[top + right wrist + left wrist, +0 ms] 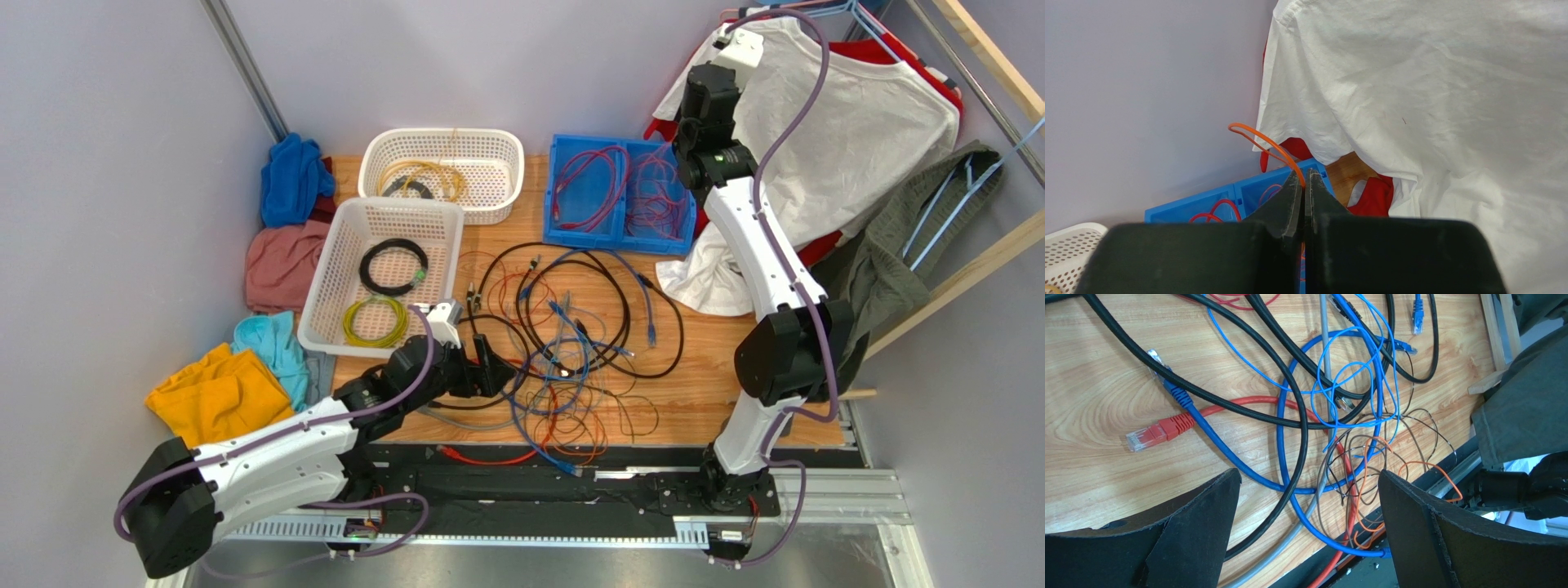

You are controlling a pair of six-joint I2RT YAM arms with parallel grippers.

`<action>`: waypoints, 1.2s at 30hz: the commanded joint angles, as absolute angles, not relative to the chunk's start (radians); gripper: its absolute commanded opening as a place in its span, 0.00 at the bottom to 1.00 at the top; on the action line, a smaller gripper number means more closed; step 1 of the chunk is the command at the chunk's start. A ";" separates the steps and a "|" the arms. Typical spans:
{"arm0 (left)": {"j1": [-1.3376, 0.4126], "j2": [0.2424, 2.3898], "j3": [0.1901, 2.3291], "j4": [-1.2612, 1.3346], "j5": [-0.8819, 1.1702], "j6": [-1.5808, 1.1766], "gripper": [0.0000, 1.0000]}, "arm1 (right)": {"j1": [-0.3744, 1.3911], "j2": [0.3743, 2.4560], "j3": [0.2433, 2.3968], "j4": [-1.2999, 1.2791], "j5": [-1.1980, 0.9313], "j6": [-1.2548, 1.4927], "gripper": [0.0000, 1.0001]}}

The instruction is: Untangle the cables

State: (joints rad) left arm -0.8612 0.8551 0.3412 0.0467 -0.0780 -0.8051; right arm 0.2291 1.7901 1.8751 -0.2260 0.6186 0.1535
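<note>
The cables [564,343] lie in a loose tangle of black, blue, red, orange and grey strands on the wooden table, spilling over its front edge. My left gripper [491,364] hovers at the tangle's left side, open. In the left wrist view its jaws [1308,473] straddle a blue cable [1284,453], a black one [1300,447] and a grey one, touching none. A red plug [1149,436] lies to the left. My right gripper [1303,173] is raised above the blue bin [1198,202], shut on a thin orange wire [1257,136] that arcs up from its tips.
Two white baskets [383,263] [444,172] with round coils stand at the back left. The blue bin [620,243] holds red and purple wires. Clothes [221,398] are piled left of the table. A white shirt [846,135] hangs at the right. A black rail [552,472] runs along the front.
</note>
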 commanded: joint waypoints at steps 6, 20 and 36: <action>-0.857 0.871 0.368 0.106 -0.048 -0.811 0.91 | 0.221 1.854 1.832 -0.132 0.615 0.153 0.00; -0.857 0.996 0.387 0.182 -0.006 -0.825 0.91 | 0.173 1.904 1.686 -0.152 0.586 0.235 0.00; -0.859 0.953 0.368 0.178 0.008 -0.847 0.90 | 0.187 1.977 1.747 -0.341 0.409 0.276 0.57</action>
State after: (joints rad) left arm -0.8612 0.9867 0.3508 0.1555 0.0147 -0.8330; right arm 0.1757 1.9892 1.7008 -0.2848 0.4091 0.2592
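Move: The right gripper, shut on the thin orange cable, is high over the blue bin: the middle of the bin's right compartment lies about 34 cm below it, some 5 cm ahead and 2 cm left. At that same depth, the red cable in the left compartment is about 5 cm ahead and 16 cm left, the red cloth 5 cm ahead and 10 cm right. From the left gripper the right compartment is roughly 37 cm ahead, 31 cm right and 6 cm lower. Lower the right gripper about 20 cm towards the bin's right compartment, easing a couple of centimetres forward and tipping the fingers down some 20 degrees. Keep the orange cable pinched until near the end of the descent, then open to about half, still sinking, and let the cable go. Let the open left gripper drift about 2 cm right above the tangle. ##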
